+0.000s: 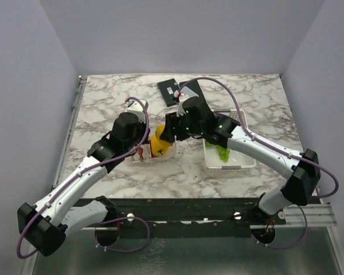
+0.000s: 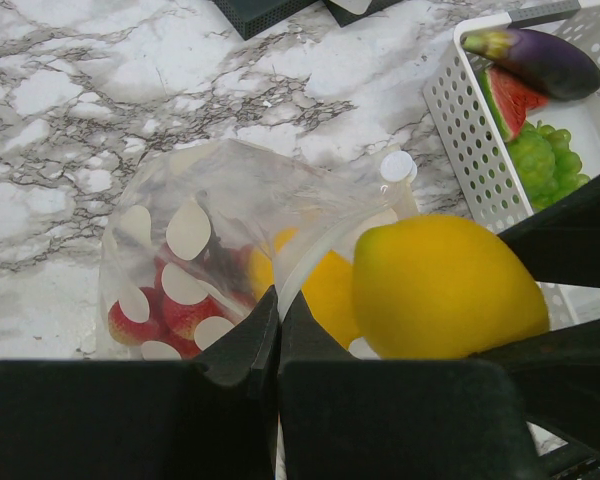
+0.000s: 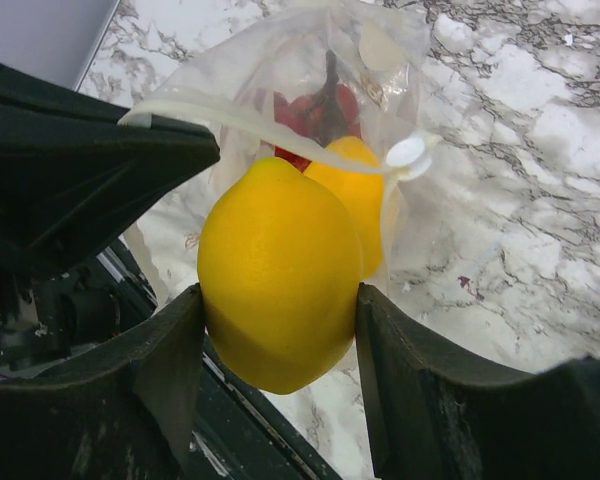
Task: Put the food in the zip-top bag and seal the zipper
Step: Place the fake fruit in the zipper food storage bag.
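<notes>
The clear dotted zip-top bag (image 2: 210, 190) lies on the marble table with its mouth held up. My left gripper (image 2: 279, 297) is shut on the mouth edge, pinching the white zipper (image 3: 260, 122) strip. My right gripper (image 3: 280, 300) is shut on a yellow lemon (image 3: 280, 270) and holds it at the bag's mouth (image 1: 160, 144). Inside the bag are red strawberries (image 2: 175, 315) and another yellow piece (image 3: 365, 200). The eggplant (image 2: 535, 58), watermelon slice (image 2: 505, 100) and green grapes (image 2: 545, 165) lie in the basket.
The white perforated basket (image 1: 243, 163) stands right of the bag, under my right arm. A flat black object (image 1: 175, 91) lies at the back of the table. The table's left metal rail (image 1: 74, 114) runs beside my left arm.
</notes>
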`<action>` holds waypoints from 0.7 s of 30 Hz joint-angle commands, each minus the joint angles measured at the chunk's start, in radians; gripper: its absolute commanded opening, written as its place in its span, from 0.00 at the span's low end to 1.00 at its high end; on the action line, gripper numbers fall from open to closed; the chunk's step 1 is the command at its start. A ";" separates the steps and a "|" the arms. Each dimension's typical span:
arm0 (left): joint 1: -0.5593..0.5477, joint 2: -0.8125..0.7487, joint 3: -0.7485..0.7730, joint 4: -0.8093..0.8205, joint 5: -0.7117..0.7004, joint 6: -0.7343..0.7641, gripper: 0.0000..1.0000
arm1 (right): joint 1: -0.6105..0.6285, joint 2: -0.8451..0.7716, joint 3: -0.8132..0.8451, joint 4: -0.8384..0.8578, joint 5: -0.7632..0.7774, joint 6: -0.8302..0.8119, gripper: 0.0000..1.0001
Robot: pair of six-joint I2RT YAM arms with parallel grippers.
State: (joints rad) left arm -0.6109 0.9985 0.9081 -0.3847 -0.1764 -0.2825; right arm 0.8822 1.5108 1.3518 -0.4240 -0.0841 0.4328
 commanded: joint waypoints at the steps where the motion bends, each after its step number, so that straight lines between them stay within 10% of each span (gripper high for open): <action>1: -0.006 -0.003 -0.001 0.005 -0.001 0.012 0.00 | 0.009 0.074 0.063 0.032 0.011 -0.003 0.26; 21: -0.007 0.015 0.002 0.005 0.052 0.011 0.00 | 0.020 0.279 0.159 0.174 0.253 0.169 0.32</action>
State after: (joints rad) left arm -0.6109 1.0111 0.9081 -0.3843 -0.1558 -0.2825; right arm 0.8932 1.7599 1.4696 -0.3222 0.0628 0.5423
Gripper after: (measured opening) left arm 0.003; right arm 0.584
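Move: The right hand already holds the lemon; the middle of the bag's open mouth lies about 3 cm ahead of it, 3 cm to its left and 3 cm lower. The yellow pepper inside is roughly 3 cm ahead, 3 cm left and 7 cm down; the white slider is 6 cm ahead, 1 cm left and 3 cm down. From the left hand, which pinches the lip, the mouth's middle is some 4 cm ahead, 4 cm right and 2 cm lower. The right hand carries the still-gripped lemon about 5 cm forward, 4 left and 4 down into the bag's mouth. ##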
